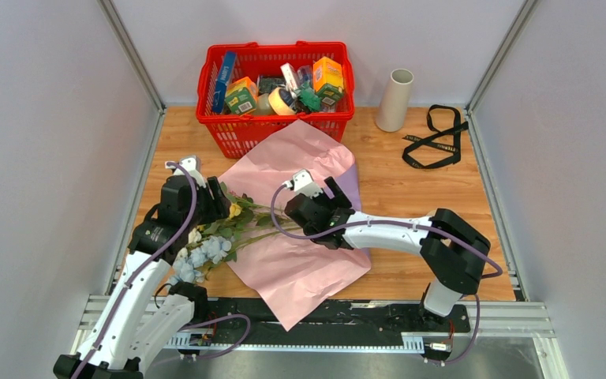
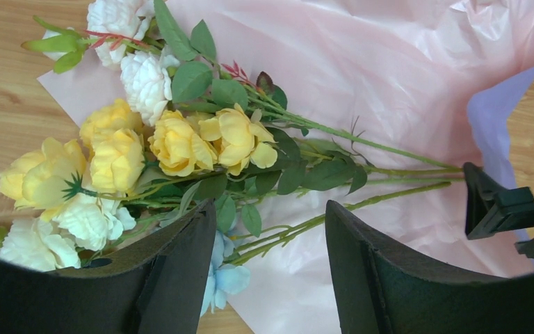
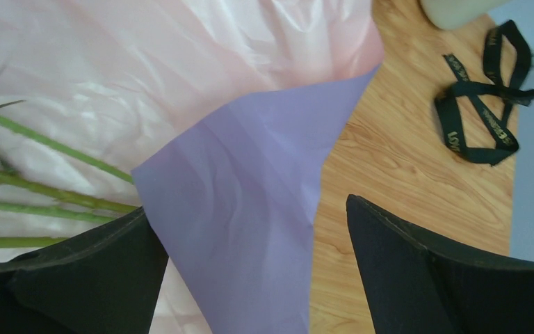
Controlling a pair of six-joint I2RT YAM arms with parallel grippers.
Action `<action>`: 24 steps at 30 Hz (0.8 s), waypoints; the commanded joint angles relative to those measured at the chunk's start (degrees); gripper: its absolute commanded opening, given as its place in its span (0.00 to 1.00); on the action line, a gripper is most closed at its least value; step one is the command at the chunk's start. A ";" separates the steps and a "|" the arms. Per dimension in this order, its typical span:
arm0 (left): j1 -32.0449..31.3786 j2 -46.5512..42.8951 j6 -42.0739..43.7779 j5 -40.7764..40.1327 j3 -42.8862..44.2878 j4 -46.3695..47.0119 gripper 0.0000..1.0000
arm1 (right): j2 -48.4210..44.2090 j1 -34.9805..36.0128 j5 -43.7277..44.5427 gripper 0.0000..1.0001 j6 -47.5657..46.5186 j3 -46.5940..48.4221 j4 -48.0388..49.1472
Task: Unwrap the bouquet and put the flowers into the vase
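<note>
The bouquet lies unwrapped: a pink paper sheet [image 1: 300, 264] is spread flat but for its right edge, which is folded over and shows its lilac back. The flowers [image 1: 219, 230] lie across the pink sheet's left side, with blooms toward the left arm and stems pointing right. My left gripper [image 2: 268, 209] is open high above the flowers [image 2: 361, 174], on the bloom side [image 2: 181, 142]. Open too, my right gripper [image 3: 247, 205] hovers over the lilac fold [image 3: 250, 209] past the stem ends [image 3: 42, 191], holding nothing. The beige vase [image 1: 395, 99] stands upright at the back right.
A red basket [image 1: 229, 130] full of groceries stands at the back, touching the pink sheet's far corner. The black ribbon [image 1: 435, 138] lies loose on the wood right of the vase. Grey walls close the table's left and right sides.
</note>
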 commanded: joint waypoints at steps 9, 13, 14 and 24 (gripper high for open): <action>0.02 -0.36 1.18 -2.15 0.50 -0.57 0.67 | -9.53 -9.56 10.12 0.96 18.78 -3.52 -20.83; 0.10 -0.36 1.09 -2.41 0.50 -0.66 0.67 | -13.66 -14.04 9.33 0.95 23.19 -5.36 -24.62; 0.11 -0.53 1.09 -2.41 0.50 -0.66 0.67 | -14.72 -15.01 8.89 0.95 23.98 -5.80 -25.15; 0.10 -0.36 1.27 -2.68 0.67 -0.92 0.67 | -19.74 -16.87 6.43 0.94 30.93 -4.94 -30.68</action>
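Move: The folded-over purple flap of wrapping paper hangs at my open right fingers, its middle about 3 cm ahead, 2 cm to the right and 4 cm below. The stem ends lie under it, some 3 cm back, 5 cm right and 9 cm down; the yellow flowers are about 20 cm to my right hand's left and 2 cm back, and the paper roll some 27 cm right and 10 cm back. From my left hand the flap is about 27 cm right, 5 cm ahead and 13 cm below. I sweep my right hand about 18 cm to the right, away from the flowers and towards the paper roll, my left finger behind the purple flap's free edge so that it drags the paper along. I lift some 3 cm in the later part, swing the hand roughly 35 degrees clockwise and slow at the end, fingers staying wide open. ##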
